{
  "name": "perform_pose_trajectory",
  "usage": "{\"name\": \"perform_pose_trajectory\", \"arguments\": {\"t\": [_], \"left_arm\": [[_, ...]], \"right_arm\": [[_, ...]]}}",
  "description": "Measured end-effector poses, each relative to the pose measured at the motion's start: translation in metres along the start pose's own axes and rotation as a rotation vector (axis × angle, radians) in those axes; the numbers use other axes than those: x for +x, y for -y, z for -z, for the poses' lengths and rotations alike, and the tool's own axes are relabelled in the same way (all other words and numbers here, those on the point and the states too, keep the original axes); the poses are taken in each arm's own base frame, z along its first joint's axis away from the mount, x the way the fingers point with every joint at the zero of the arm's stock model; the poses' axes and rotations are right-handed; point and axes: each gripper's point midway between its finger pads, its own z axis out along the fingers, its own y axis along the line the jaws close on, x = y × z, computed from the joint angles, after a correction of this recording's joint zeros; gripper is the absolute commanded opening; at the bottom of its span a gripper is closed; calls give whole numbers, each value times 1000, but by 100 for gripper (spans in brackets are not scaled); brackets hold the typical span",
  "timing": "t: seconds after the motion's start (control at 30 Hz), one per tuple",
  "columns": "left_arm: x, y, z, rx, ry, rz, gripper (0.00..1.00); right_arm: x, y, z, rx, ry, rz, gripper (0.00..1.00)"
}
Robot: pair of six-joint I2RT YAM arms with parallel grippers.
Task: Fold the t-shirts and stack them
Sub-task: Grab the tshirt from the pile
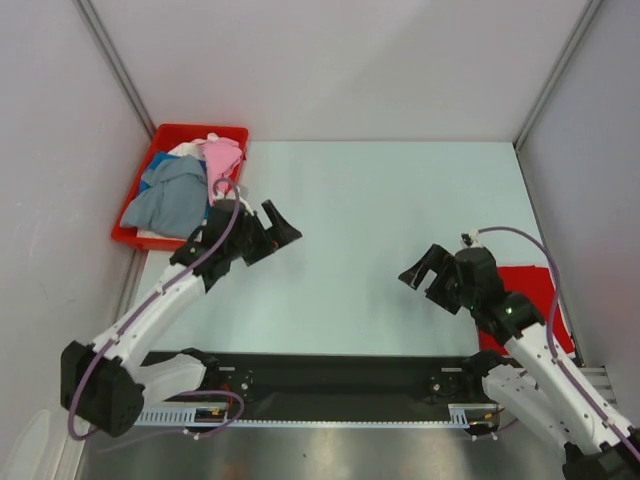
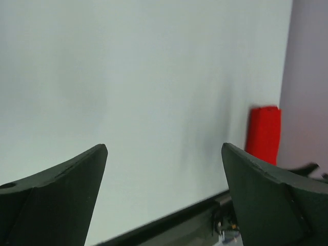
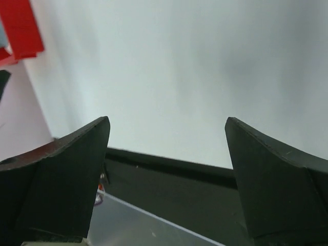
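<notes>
Several t-shirts lie heaped in the red bin (image 1: 200, 129) at the back left: a grey-blue t-shirt (image 1: 170, 198), a light pink t-shirt (image 1: 222, 158) and a bit of white t-shirt (image 1: 188, 148). A flat red t-shirt (image 1: 530, 282) lies at the table's right edge, partly under the right arm; the left wrist view shows the red t-shirt (image 2: 264, 134) by the wall. My left gripper (image 1: 283, 225) (image 2: 164, 148) hovers open just right of the bin, holding nothing. My right gripper (image 1: 418, 280) (image 3: 167, 120) is open and empty, left of the red t-shirt.
The pale table (image 1: 380, 200) is walled by white panels at the back and both sides. A black strip (image 1: 330, 375) runs along the near edge between the arm bases. A corner of the red bin (image 3: 20, 25) shows in the right wrist view.
</notes>
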Motion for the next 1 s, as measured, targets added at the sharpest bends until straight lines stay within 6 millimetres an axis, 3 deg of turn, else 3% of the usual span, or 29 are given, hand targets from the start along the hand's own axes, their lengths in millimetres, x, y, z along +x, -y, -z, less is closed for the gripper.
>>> {"name": "perform_pose_trajectory", "arguments": {"t": [0.13, 0.27, 0.37, 0.43, 0.57, 0.63, 0.7, 0.8, 1.0], "left_arm": [[-47, -27, -24, -71, 26, 61, 100], [-96, -90, -47, -29, 91, 297, 100], [-123, -137, -53, -137, 118, 373, 100], [-168, -129, -64, -183, 129, 288, 100], [-293, -73, -75, -172, 300, 62, 100], [-334, -60, -69, -214, 379, -5, 100], [-361, -57, -66, -261, 427, -44, 100], [-382, -72, -75, -341, 450, -75, 100], [-353, -131, -105, -506, 321, -109, 100]], "right_arm": [[-22, -1, -3, 85, -15, 42, 100], [-52, 8, -1, 116, -8, -5, 100], [-64, 15, 2, 108, -6, -24, 99], [-63, 10, 0, 80, -42, -4, 100], [-73, 5, -7, 67, -83, 25, 100], [-80, 5, -10, 76, -83, 38, 100], [-84, 6, -12, 82, -83, 42, 100], [-93, 6, -18, 87, -88, 32, 100], [-97, 14, -36, 109, -135, -5, 100]]}}
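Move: The pink t-shirt at the right side of the red bin lies about 27 cm ahead of the left hand, 21 cm to its left and some 12 cm below. The grey-blue t-shirt in the same bin is about 17 cm ahead and 34 cm left; a white cloth shows behind, about 32 cm ahead and 30 cm left, all at pile height. From the right hand the pink t-shirt lies roughly 36 cm ahead, 57 cm left and 9 cm lower. Forward and left, fast, the open left hand swings some 30 cm out and 20 cm across to the bin: it dips at first, climbs about 15 cm, then sinks again over the pink t-shirt, wrist turned counter-clockwise with its left side rolled up, fingers wide open throughout. The right hand, also open and empty, drifts forward and a little right over bare table. ##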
